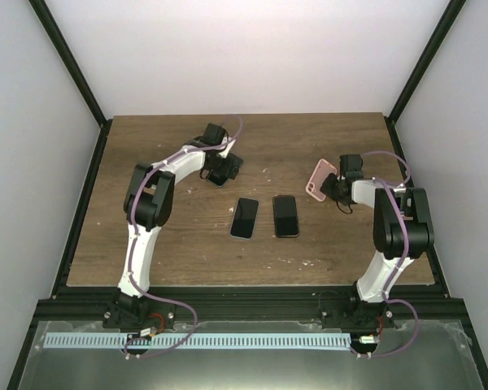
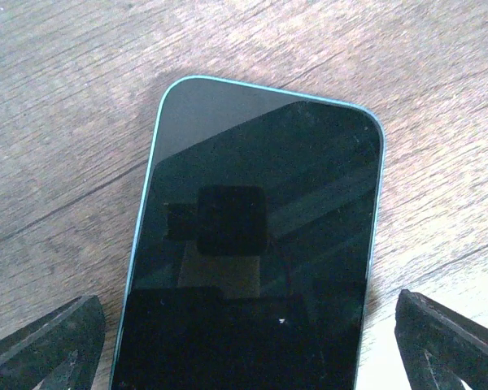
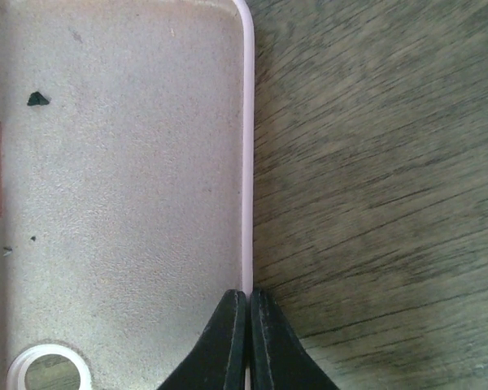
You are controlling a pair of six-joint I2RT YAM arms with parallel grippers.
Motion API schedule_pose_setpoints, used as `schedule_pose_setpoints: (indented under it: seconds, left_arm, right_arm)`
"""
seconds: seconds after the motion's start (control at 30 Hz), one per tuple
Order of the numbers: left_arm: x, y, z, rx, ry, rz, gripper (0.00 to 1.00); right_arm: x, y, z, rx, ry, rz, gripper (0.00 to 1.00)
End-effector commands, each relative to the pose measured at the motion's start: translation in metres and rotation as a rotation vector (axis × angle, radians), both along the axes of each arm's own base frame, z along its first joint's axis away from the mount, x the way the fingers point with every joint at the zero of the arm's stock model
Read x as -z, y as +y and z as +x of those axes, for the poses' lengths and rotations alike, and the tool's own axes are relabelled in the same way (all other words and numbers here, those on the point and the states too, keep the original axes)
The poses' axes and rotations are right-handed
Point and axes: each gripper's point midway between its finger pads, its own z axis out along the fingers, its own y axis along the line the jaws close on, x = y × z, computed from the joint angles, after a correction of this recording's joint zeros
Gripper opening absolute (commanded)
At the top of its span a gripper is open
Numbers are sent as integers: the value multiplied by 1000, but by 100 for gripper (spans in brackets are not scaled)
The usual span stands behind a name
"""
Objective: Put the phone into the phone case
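Observation:
A dark-screened phone [image 2: 252, 244] with a teal rim lies flat on the wooden table. My left gripper [image 2: 248, 349] is open, with one finger on each side of the phone's long edges and a gap at both. In the top view this gripper [image 1: 221, 171] is at the far left-centre of the table, and the phone under it is mostly hidden. The pink phone case [image 3: 122, 162] shows its hollow inside. My right gripper [image 3: 249, 325] is shut on the case's side rim. In the top view the case [image 1: 317, 179] stands tilted at the right, beside that gripper [image 1: 333, 189].
Two more dark phones lie side by side in the middle of the table, one on the left [image 1: 245, 218] and one on the right [image 1: 286, 215]. Black frame posts run along the table's sides, and a metal rail lies at the near edge.

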Motion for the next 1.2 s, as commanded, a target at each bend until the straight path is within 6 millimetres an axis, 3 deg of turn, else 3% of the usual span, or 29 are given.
schedule_pose_setpoints:
  seconds: [0.0,0.1,0.33,0.5,0.63,0.87,1.03,1.17]
  left_arm:
    - [37,4,-21,21,89,115,98]
    - [40,4,-21,25,94,139,97]
    - [39,8,-27,3,115,145,84]
    - [30,18,-28,-65,117,163,69]
    - [22,20,-35,-100,128,151,65]
    - [3,39,-45,-186,140,180,60]
    - [-20,58,-54,-262,152,164,60]
    - [-46,66,-62,-300,153,97,60]
  right_arm:
    - [-13,-2,0,-14,-16,-7,1]
    - [-18,-2,-1,-18,-18,-9,1]
    - [-31,2,-8,-41,-47,7,1]
    - [-40,18,-15,-89,-65,81,1]
    - [-50,33,-22,-119,-89,122,1]
    - [-67,106,-36,-264,-101,183,1]
    - [-80,176,-43,-383,-105,216,1]
    - [-78,229,-55,-459,-89,254,1]
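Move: The phone for the case lies between my open left fingers, its middle about 1 cm ahead and 2 cm below; the silver-edged phone is roughly 19 cm back and 7 cm right. My right hand holds the pink phone case by its right rim, the case's middle about 4 cm left, 1 cm ahead and 1 cm below. That phone lies some 37 cm left and 10 cm ahead of my right hand, the black phone 16 cm left and 10 cm back, all about 2 cm lower. My left hand sinks slightly and closes on the phone's two long sides, then draws it back and left about 5 cm each way, turning counter-clockwise a little. My right hand keeps its pinch on the case rim, lifts about 3 cm, then speeds left past the far end of the black phone, some 18 cm in all, still rising, easing back and swinging about 25 degrees counter-clockwise. ##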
